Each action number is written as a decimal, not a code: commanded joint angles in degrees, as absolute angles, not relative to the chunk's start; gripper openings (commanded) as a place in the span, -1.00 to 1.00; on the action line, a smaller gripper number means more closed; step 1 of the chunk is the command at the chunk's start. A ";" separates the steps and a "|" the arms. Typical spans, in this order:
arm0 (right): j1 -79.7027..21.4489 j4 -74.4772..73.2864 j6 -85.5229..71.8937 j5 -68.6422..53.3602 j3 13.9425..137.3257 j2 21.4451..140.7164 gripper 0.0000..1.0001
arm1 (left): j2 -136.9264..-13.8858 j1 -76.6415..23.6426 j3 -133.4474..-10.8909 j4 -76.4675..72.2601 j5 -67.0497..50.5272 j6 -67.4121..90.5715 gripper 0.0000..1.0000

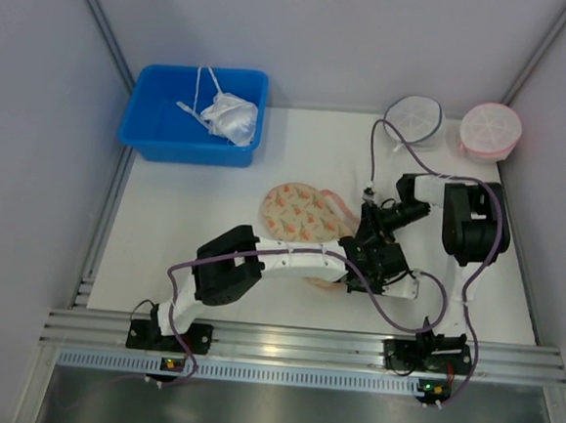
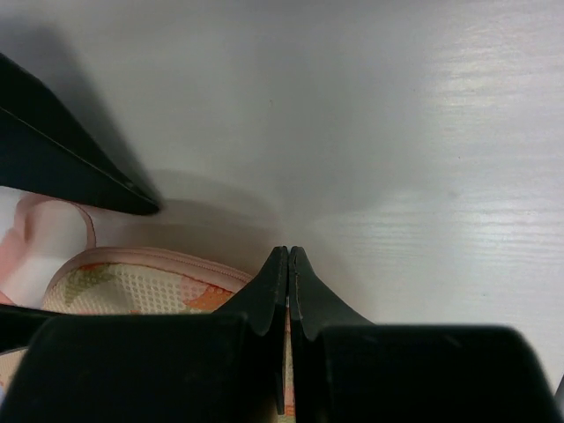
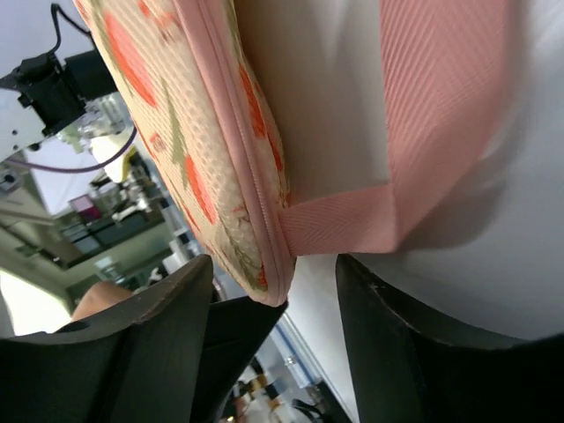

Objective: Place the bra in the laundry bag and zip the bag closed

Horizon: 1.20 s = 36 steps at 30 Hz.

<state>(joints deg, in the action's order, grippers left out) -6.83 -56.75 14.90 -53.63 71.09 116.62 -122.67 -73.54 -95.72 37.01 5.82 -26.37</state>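
Observation:
The laundry bag (image 1: 300, 213), peach with orange floral print, lies mid-table with one lobe under my left arm. Its mesh side and pink zipper rim (image 2: 123, 286) show in the left wrist view, just under and behind my left gripper (image 2: 289, 251), whose jaws are pressed together. From above, the left gripper (image 1: 376, 250) sits at the bag's right end. My right gripper (image 3: 275, 264) is open, and the bag's zipped edge (image 3: 194, 132) and a pink ribbon loop (image 3: 344, 225) hang between its fingers. Seen from the top, the right gripper (image 1: 369, 216) is close above the left one. The bra is in the blue bin.
A blue bin (image 1: 152, 128) at the back left holds a white bra with string straps (image 1: 231, 119). A round white mesh pouch (image 1: 413, 117) and a round pink mesh pouch (image 1: 490, 130) stand at the back right. Grey walls close in both sides.

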 commanded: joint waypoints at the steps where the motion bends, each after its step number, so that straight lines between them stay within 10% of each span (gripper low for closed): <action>1: -8.26 -55.29 16.70 -59.74 67.42 115.05 0.15 | -122.96 -73.65 -98.61 35.16 7.38 -25.14 -1.00; 10: -9.58 -53.44 13.27 -62.93 71.35 118.30 -1.00 | -120.68 -74.00 -95.20 35.07 3.71 -25.58 -1.00; 36: -18.37 -50.71 6.77 -59.59 87.44 124.36 -0.80 | -118.03 -79.54 -90.88 35.86 1.22 -24.08 -1.00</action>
<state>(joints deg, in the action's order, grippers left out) -17.63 -58.22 8.36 -56.77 82.39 123.81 -117.67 -77.47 -87.77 38.24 8.45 -26.61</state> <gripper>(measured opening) 0.070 0.015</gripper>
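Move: The bag's zipper end, already between the right hand's open fingers, sits about 2 cm back and 1 cm left of its hand point, 1 cm lower. The middle of the laundry bag is some 13 cm left of that hand and 1 cm back, its pink strap about 5 cm ahead and 6 cm left; both lie 3 cm lower. From the left hand, the zipper end is roughly 5 cm ahead, 3 cm left, level in height. Right hand backs 3 cm, pinches the bag's zipper end, goes forward 5, left 4; left hand shifts back-left. ##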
